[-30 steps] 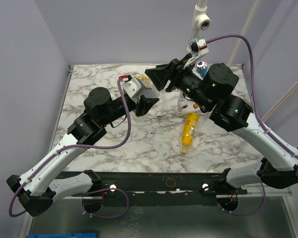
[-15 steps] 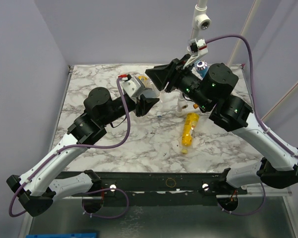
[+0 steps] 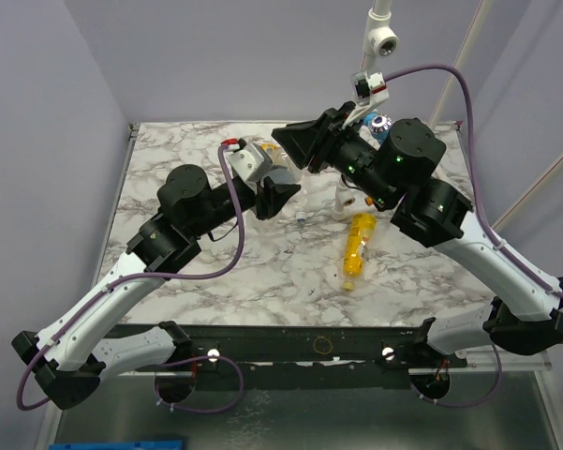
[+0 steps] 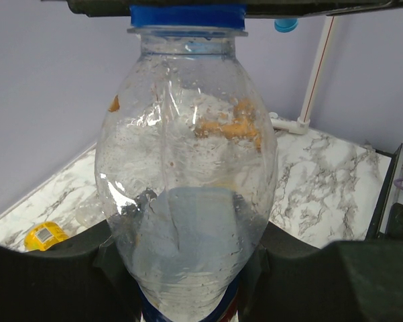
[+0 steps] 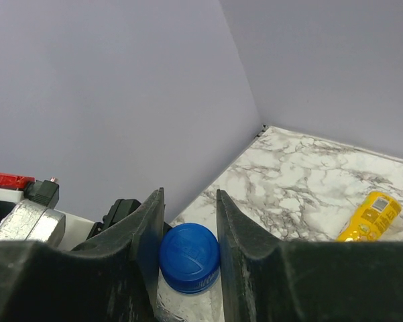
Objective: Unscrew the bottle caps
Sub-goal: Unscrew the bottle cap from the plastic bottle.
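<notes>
My left gripper (image 4: 188, 272) is shut on the lower body of a clear bottle (image 4: 188, 168) with a blue label and holds it upright above the table. Its blue cap (image 5: 190, 258) sits on the neck, and my right gripper (image 5: 190, 231) is shut on it, one finger pressed against each side. In the left wrist view the blue cap (image 4: 188, 15) shows at the top edge under the right fingers. From above, the left gripper (image 3: 279, 195) and right gripper (image 3: 295, 148) meet over the table's back middle, hiding the bottle.
A yellow bottle (image 3: 358, 248) lies on the marble table (image 3: 262, 281) right of centre. A pale bottle (image 3: 345, 202) stands just behind it. Another yellow bottle (image 5: 370, 216) lies near the back wall.
The right gripper has shifted slightly left and toward the back, over the left gripper. The left arm has stayed where it was with the bottle.
</notes>
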Motion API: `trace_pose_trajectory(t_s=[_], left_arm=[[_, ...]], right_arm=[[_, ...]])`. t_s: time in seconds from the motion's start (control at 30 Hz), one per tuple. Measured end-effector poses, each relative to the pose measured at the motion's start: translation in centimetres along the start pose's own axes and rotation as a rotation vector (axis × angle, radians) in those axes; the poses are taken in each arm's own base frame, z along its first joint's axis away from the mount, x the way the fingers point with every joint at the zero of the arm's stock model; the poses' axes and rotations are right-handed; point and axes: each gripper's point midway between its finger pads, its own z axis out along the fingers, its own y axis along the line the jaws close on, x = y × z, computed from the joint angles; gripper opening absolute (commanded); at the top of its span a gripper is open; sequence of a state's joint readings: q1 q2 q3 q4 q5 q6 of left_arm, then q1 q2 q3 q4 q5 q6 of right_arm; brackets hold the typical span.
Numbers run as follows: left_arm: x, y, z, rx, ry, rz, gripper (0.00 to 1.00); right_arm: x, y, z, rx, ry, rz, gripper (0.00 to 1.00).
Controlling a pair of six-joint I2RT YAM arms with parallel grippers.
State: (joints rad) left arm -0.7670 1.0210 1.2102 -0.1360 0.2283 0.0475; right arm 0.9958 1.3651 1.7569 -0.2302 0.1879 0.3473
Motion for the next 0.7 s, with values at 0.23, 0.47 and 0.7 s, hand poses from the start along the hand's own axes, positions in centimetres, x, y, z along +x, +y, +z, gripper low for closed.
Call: trace_pose_trajectory(t_s=[0.23, 0.47, 0.7], left_arm=[[-0.3, 0.1, -0.1, -0.001, -0.005, 0.0, 0.0], [-1.6, -3.1, -1.1, 0.18, -0.039, -0.017, 0.0], [-5.5, -10.1, -4.3, 0.58, -0.097, -0.061, 0.0]], right_arm=[[-0.2, 0.2, 0.3, -0.007, -0.003, -0.003, 0.01], [-0.6, 3.5, -2.3, -0.239, 0.01, -0.075, 0.01], [-2.4, 10.9, -9.1, -0.735, -0.028, -0.186, 0.01]])
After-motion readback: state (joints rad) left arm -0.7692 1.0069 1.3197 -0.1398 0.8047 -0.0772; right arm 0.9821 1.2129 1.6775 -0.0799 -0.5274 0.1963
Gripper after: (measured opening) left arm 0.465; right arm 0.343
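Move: My right fingers already pinch the blue bottle cap, at the hand point, and my left hand holds the clear bottle roughly upright, the cap about 11 cm straight above that hand. Far below my right hand, some 48 cm down, the near yellow bottle lies about 9 cm ahead and 18 cm to the right. The far yellow bottle is roughly 32 cm ahead and 7 cm left, and an empty clear bottle lies some 10 cm to the right of it. I twist cap and bottle against each other: my right hand, keeping its pinch, turns the cap counter-clockwise some 35 degrees and rolls its front side up, while my left hand turns the gripped bottle clockwise about as far. Meanwhile I draw both hands back together towards my base by 11 to 13 cm, rising nearly 5 cm, until the fingers face each other almost straight across. ##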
